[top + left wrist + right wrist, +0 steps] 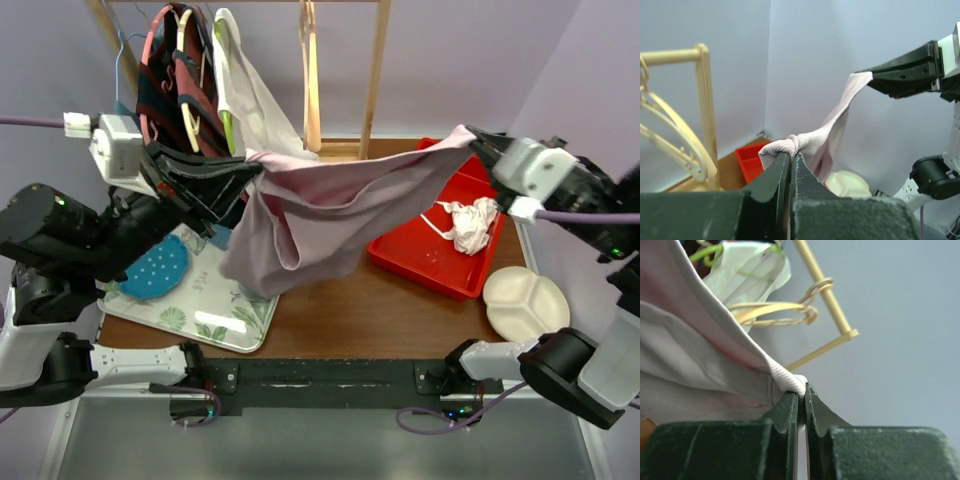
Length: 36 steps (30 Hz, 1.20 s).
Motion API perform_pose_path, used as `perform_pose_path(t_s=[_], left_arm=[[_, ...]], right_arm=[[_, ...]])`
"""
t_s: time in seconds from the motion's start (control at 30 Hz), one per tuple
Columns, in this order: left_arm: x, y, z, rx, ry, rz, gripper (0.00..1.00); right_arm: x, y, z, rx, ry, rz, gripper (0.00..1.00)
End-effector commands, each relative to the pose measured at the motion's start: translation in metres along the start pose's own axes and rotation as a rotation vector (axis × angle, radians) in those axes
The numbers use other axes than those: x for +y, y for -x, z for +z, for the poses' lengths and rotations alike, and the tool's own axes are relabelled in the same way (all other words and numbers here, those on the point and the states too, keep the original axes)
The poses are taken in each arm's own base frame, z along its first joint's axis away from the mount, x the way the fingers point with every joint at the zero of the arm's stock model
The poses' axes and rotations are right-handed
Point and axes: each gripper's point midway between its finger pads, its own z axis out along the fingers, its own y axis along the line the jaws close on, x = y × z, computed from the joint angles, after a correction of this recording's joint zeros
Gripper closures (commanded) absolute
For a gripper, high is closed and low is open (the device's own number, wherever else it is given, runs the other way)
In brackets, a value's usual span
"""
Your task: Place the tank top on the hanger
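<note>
The mauve-pink tank top (320, 210) hangs stretched in the air between both grippers, above the table. My left gripper (250, 168) is shut on a bunched strap (805, 142) at its left end. My right gripper (470, 142) is shut on the ribbed strap edge (785, 377) at its right end; the body of the top sags below. The pale wooden hanger (312, 80) hangs on the rack behind the top, between the two grippers. It also shows at the left of the left wrist view as the hanger (670, 135), and up in the right wrist view as the hanger (775, 310).
A red tray (410, 262) holds a small white-and-pink garment (470, 222). A white divided plate (525, 300) lies near the right arm. A floral tray (215, 320) with a blue item (155, 270) sits at the left. Dark clothes (175, 85) and a white shirt (250, 90) hang on the rack.
</note>
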Motion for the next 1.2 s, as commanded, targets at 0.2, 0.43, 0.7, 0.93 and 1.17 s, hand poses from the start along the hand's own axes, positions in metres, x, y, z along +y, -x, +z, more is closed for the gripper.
perform_pose_path(t_s=[0.2, 0.43, 0.7, 0.93, 1.17], left_arm=[[-0.005, -0.054, 0.016, 0.087, -0.033, 0.038, 1.0], [0.003, -0.184, -0.01, 0.235, -0.007, -0.169, 1.0], [0.069, -0.374, -0.04, 0.481, 0.292, -0.293, 1.0], [0.085, -0.427, -0.04, 0.593, 0.27, -0.386, 0.92], [0.069, -0.374, -0.035, 0.638, 0.144, -0.238, 0.28]], right_arm=[[0.081, -0.056, 0.019, 0.145, 0.241, 0.141, 1.0], [0.223, -0.147, 0.018, 0.309, 0.634, 0.339, 1.0], [0.328, -0.269, 0.033, 0.572, 0.649, 0.512, 1.0], [0.37, -0.314, 0.022, 0.706, 0.683, 0.532, 0.86], [0.329, -0.3, 0.03, 0.699, 0.633, 0.554, 0.12]])
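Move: Both hands hold the tank top stretched between them, high over the table. The bare table it is taken to lies about 58 cm below the left hand and 11 cm to its right, nearly level with it; the tray's middle is some 22 cm left and 8 cm ahead of that hand. From the right hand that table spot is about 18 cm left, 7 cm back and 59 cm below; the red bin lies 19 cm ahead and 8 cm right. Keeping their pinches on the tank top's two upper corners, both hands, after a slight lift by the left, swing quickly down some 50 cm towards the bare table between tray and red bin, tipping the fingers down, the right by about 65 degrees. The left also drifts a little right and forward. Near the bottom both grippers open and let go of the cloth. ##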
